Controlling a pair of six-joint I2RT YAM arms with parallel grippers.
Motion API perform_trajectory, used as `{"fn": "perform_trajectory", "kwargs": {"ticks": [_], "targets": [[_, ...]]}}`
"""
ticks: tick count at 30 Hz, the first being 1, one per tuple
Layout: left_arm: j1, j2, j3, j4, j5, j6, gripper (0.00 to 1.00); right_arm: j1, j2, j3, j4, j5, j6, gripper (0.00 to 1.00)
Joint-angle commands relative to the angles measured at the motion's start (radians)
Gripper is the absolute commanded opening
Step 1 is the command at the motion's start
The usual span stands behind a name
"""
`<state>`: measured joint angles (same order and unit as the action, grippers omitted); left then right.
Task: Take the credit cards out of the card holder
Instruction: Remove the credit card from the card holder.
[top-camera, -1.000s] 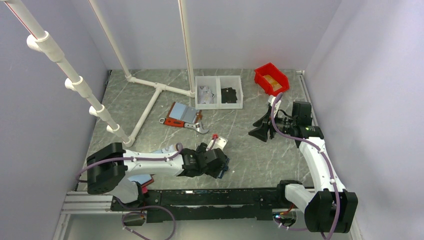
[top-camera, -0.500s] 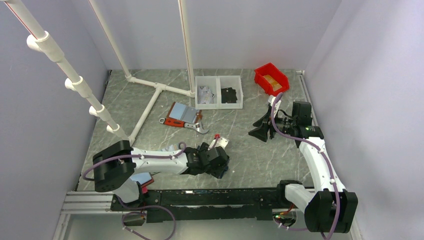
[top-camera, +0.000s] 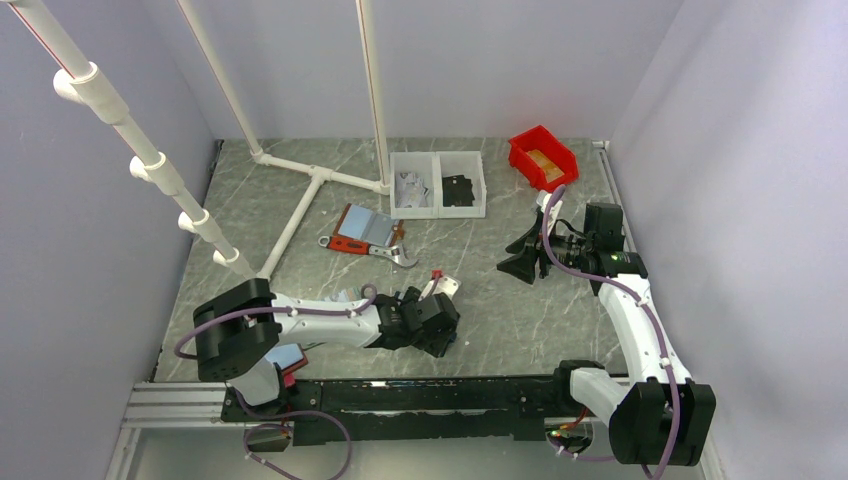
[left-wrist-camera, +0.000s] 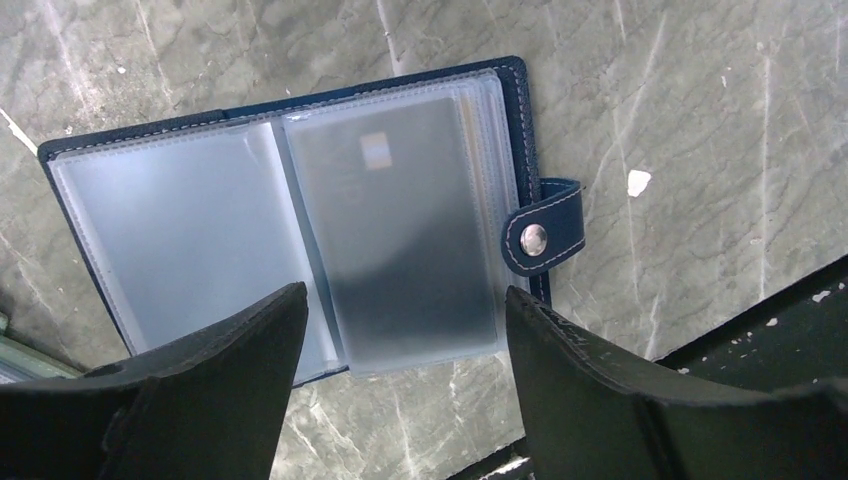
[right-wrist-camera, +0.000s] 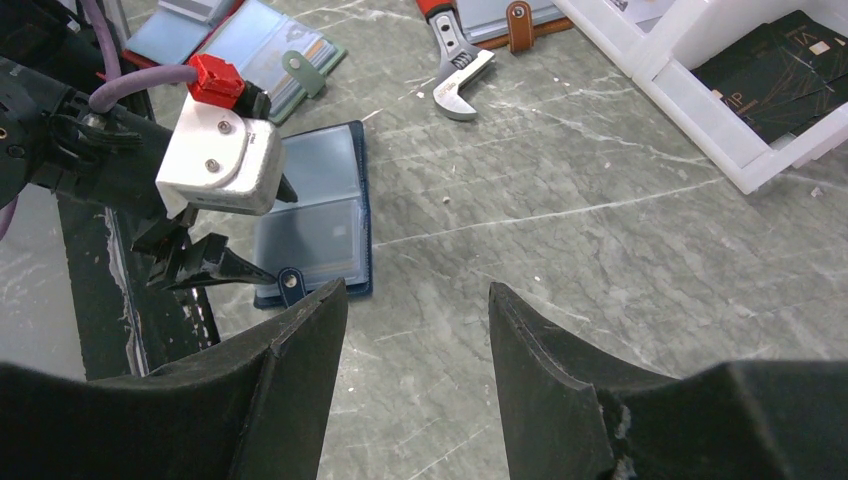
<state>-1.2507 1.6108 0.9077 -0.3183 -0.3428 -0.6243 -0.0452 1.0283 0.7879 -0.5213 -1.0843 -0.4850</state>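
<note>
The navy card holder (left-wrist-camera: 300, 215) lies open and flat on the marble table, its strap tab (left-wrist-camera: 543, 238) at the right edge. Frosted sleeves cover the inside, and a dark reflection (left-wrist-camera: 405, 230) shows on the right sleeve. No tan card shows in it. My left gripper (left-wrist-camera: 405, 295) is open and empty, with its fingertips over the holder's near edge. In the top view the left gripper (top-camera: 437, 328) hides most of the holder. The holder also shows in the right wrist view (right-wrist-camera: 320, 215). My right gripper (right-wrist-camera: 418, 290) is open and empty, high over bare table to the right (top-camera: 522, 262).
A red-edged holder (top-camera: 362, 228) and a wrench (top-camera: 385, 250) lie behind the left gripper. A green-edged holder (right-wrist-camera: 270, 55) lies to its left. A white two-part bin (top-camera: 437, 184) holds papers and black cards. A red bin (top-camera: 542, 157) stands at the back right. White pipes (top-camera: 300, 205) cross the back left.
My left gripper has come down a little toward the holder. The right arm has not moved.
</note>
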Motion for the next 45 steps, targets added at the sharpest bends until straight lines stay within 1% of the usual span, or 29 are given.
{"fn": "perform_trajectory", "kwargs": {"ticks": [1,5,9,12,15,25,30,36,41,43,45], "targets": [[0.004,0.01,0.045,0.007,0.003,-0.005,0.74,-0.004,0.0,0.02,0.023,-0.04,-0.001,0.57],[0.005,0.012,0.044,0.006,0.008,-0.007,0.66,-0.005,0.001,0.021,0.022,-0.041,-0.001,0.57],[0.006,0.007,0.04,0.007,0.014,-0.009,0.61,-0.004,0.001,0.022,0.02,-0.042,-0.001,0.57],[0.008,-0.008,0.028,0.024,0.024,-0.01,0.53,-0.003,0.001,0.022,0.02,-0.043,-0.001,0.57],[0.012,-0.025,0.01,0.038,0.03,-0.015,0.49,-0.003,0.002,0.022,0.02,-0.042,-0.002,0.57],[0.052,-0.126,-0.079,0.102,0.068,-0.041,0.48,-0.004,0.006,0.025,0.012,-0.048,-0.006,0.57],[0.081,-0.183,-0.125,0.094,0.056,-0.069,0.49,-0.004,0.007,0.024,0.012,-0.049,-0.006,0.57],[0.117,-0.252,-0.163,0.009,-0.02,-0.142,0.49,-0.004,0.009,0.024,0.012,-0.049,-0.006,0.57],[0.14,-0.302,-0.153,-0.165,-0.139,-0.237,0.52,-0.004,0.011,0.024,0.012,-0.049,-0.006,0.57],[0.14,-0.33,-0.141,-0.207,-0.159,-0.246,0.53,-0.004,0.014,0.025,0.009,-0.05,-0.007,0.57],[0.14,-0.377,-0.14,-0.215,-0.157,-0.237,0.54,-0.003,0.018,0.028,0.003,-0.051,-0.011,0.57]]}}
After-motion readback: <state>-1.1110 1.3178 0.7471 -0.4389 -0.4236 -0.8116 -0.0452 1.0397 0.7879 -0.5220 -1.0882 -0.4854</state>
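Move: The left hand hangs open low over the near half of the card holder's right page. That clear sleeve's middle is about 2 cm ahead of it, a centimetre to the right and 2 cm below. The snap clasp is some 5 cm to the hand's right, and the left page about 6 cm to its left and 5 cm ahead. The green card holder lies roughly 20 cm left and 4 cm ahead. From the right hand, the right page is about 13 cm left, 5 cm back and 17 cm below. Staying low over the right page, the left hand draws its fingers together from wide to about half open across the clear top sleeve and catches it, drifting barely a centimetre to the right. Then it swings left about 8 cm, over the spine towards the left cover and the green holder, rising and reaching forward nearly 3 cm each while the wrist turns some 20 degrees counter-clockwise, to turn the sleeve over like a book page; the fingers stay about half open. ##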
